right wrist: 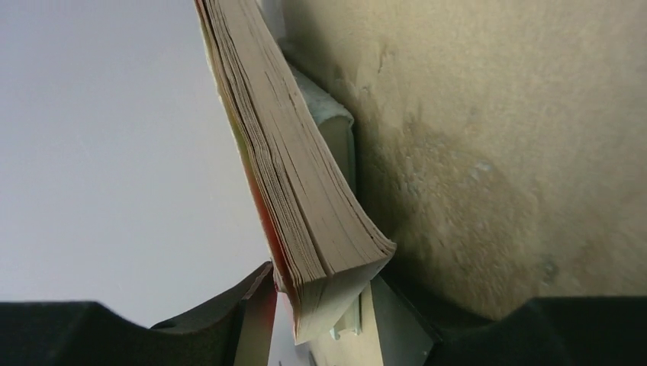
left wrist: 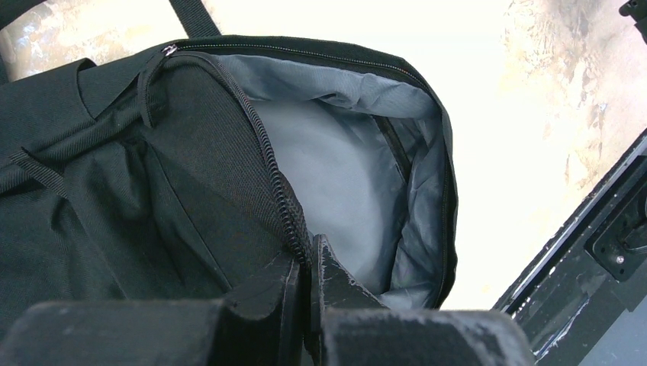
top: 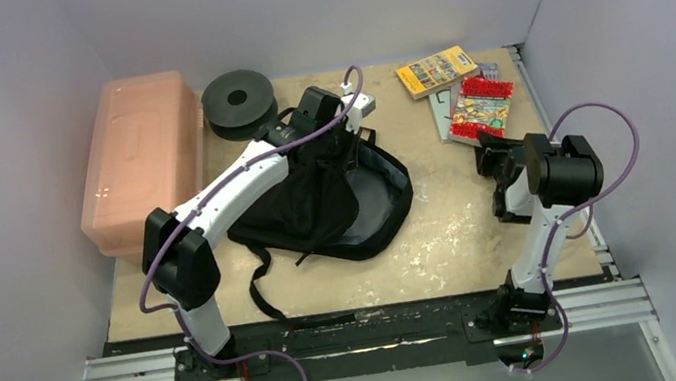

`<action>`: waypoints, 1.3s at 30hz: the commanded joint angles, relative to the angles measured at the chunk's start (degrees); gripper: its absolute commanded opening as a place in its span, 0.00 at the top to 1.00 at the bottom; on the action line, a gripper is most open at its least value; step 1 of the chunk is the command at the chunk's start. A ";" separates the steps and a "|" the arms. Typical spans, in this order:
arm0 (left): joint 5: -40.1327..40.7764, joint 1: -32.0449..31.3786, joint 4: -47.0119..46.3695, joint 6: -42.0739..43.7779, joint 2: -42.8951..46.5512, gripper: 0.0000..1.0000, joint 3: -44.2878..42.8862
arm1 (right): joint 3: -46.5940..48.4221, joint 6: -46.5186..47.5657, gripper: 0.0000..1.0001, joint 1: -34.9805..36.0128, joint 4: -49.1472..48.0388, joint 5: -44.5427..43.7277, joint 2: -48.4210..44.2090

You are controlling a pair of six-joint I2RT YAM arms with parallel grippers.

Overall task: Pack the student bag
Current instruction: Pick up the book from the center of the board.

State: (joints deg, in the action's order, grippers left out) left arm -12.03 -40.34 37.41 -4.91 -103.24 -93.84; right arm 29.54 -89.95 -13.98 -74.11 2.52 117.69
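Observation:
The student bag (top: pixel 336 201) lies mid-table, a black backpack with its main zip undone and grey lining (left wrist: pixel 343 168) showing. My left gripper (top: pixel 346 134) is shut on the bag's zipper edge (left wrist: pixel 286 206) at the far rim and holds the mouth open; in the left wrist view the gripper (left wrist: pixel 313 255) pinches that edge. My right gripper (top: pixel 495 149) is at the near corner of a thick red-covered book (top: pixel 479 114) at the back right. In the right wrist view the gripper (right wrist: pixel 320 278) has one finger on each side of the book's corner (right wrist: pixel 305 191), touching it.
A pink translucent box (top: pixel 142 159) fills the left side, with a black spool (top: pixel 238 99) behind the bag. A yellow book (top: pixel 435 71) and a thin booklet (top: pixel 446 106) lie by the red book. Bag straps (top: pixel 262 283) trail toward the near edge.

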 commanded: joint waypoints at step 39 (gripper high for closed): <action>11.28 -0.39 -6.43 -7.37 7.01 1.00 3.36 | 35.99 67.00 1.00 12.59 104.37 6.58 -54.80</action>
State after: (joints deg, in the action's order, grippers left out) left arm -3.90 -40.95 35.83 -10.28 -100.31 -90.96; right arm 55.86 -32.32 -4.03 6.39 9.91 63.79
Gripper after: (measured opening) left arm 0.026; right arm 0.234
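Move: The right hand's half-open fingers already straddle the near right corner of the red book, one above and one below; the book's middle is about 8 cm ahead, 3 cm left, at finger height. The mint book lies under it, centred some 7 cm ahead, 6 cm left and 3 cm lower; the yellow book is about 19 cm ahead and 12 cm left, 1 cm lower. From the left hand, the red book is roughly 34 cm right, 18 cm ahead and 14 cm below. The right fingers close onto the red book's near right corner and pinch it top and bottom while the hand eases a couple of centimetres back and about 4 cm to the right, barely rising. Keeping that grip, the right hand then lifts the book fast by some 22 cm, swinging left and a little back, as the wrist rolls its left side down about 50 degrees and turns counter-clockwise roughly 25; the left hand keeps its hold on the bag's zipped edge, with only a slight turn and drift left near the end. ##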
